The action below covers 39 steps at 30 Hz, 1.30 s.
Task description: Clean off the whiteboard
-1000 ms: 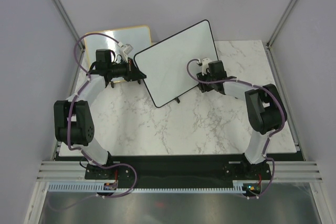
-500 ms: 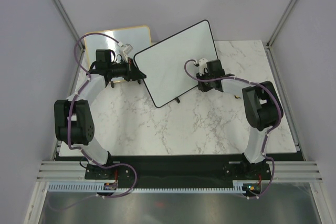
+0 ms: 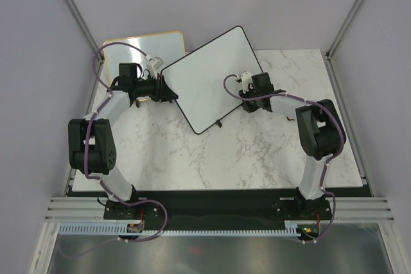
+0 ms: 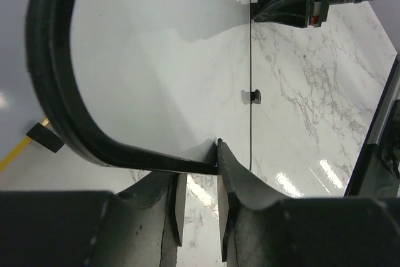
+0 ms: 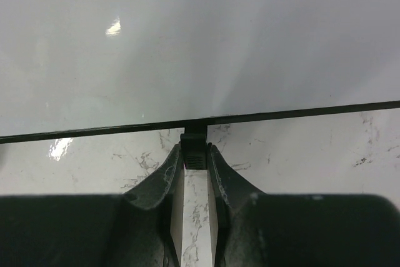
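Observation:
The whiteboard (image 3: 209, 78) is a large white board in a thin black frame, and it lies tilted across the back of the marble table with its face blank. My right gripper (image 3: 246, 94) is at its right edge. In the right wrist view this gripper (image 5: 195, 157) is shut on a small black foot (image 5: 195, 147) under the frame. My left gripper (image 3: 172, 94) is at the board's left corner. In the left wrist view its jaws (image 4: 199, 176) stand slightly apart. The rounded frame corner (image 4: 69, 123) crosses just beyond their tips.
A smaller orange-framed board (image 3: 138, 46) lies behind the left arm, partly under the big board. Another black foot (image 3: 218, 122) sticks out at the big board's near edge. Metal posts stand at the back corners. The marble table (image 3: 257, 152) extends toward the arm bases.
The right gripper has closed on the foot. The whiteboard has turned a little, its far corner swinging to the left. The left gripper's jaws have parted slightly.

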Each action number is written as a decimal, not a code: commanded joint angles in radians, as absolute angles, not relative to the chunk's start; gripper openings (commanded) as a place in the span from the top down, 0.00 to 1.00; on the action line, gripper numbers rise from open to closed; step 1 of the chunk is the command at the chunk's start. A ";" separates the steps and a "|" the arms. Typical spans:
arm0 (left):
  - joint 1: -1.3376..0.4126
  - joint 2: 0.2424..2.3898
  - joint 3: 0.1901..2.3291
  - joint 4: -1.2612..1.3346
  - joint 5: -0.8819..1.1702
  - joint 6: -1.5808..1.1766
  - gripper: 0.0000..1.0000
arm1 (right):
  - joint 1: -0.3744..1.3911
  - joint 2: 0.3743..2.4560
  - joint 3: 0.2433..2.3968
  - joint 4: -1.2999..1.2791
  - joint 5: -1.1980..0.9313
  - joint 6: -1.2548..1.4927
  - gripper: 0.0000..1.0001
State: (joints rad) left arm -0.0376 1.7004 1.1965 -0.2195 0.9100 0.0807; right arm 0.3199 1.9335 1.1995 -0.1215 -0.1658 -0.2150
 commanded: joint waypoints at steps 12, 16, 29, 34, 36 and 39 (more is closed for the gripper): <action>-0.049 1.690 1.167 -0.242 0.888 0.204 0.51 | 0.342 1.959 1.223 -0.163 -0.132 -0.233 1.00; -0.049 1.674 1.161 -0.239 0.887 0.209 0.47 | 0.348 1.962 1.213 -0.166 -0.121 -0.236 1.00; -0.049 1.611 1.134 -0.238 0.842 0.232 0.25 | 0.377 1.941 1.167 -0.183 -0.084 -0.229 1.00; -0.049 1.594 1.127 -0.239 0.811 0.241 0.18 | 0.390 1.933 1.157 -0.189 -0.081 -0.225 1.00; -0.049 1.592 1.126 -0.238 0.805 0.241 0.17 | 0.394 1.931 1.158 -0.199 -0.080 -0.225 1.00; -0.049 1.589 1.123 -0.236 0.798 0.241 0.17 | 0.400 1.924 1.149 -0.204 -0.084 -0.222 1.00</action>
State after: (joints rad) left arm -0.0463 1.6268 1.1297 -0.2451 0.8158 0.2005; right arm 0.3698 1.9270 1.1877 -0.1120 -0.0509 -0.2363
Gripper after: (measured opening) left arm 0.828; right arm 0.236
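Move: At the left fingertips, barely 2 cm to their right and a little lower, is the whiteboard's left edge, near its middle; the yellow-framed board lies roughly 12 cm ahead and 10 cm left of that hand, 10 cm lower. The right hand holds the held tab on the board's near edge between its fingers; the free tab is about 9 cm to its left and 5 cm back, the eraser some 15 cm right and 3 cm back. Opening from about a third to nearly full width, the left fingers let go of the whiteboard's left edge while the hand sinks about 2 cm and eases back 1 cm, then comes up about 1 cm and slightly left, tilting and rolling gently. The right hand stays put, still pinching the tab, its wrist rolling about 5 degrees. ##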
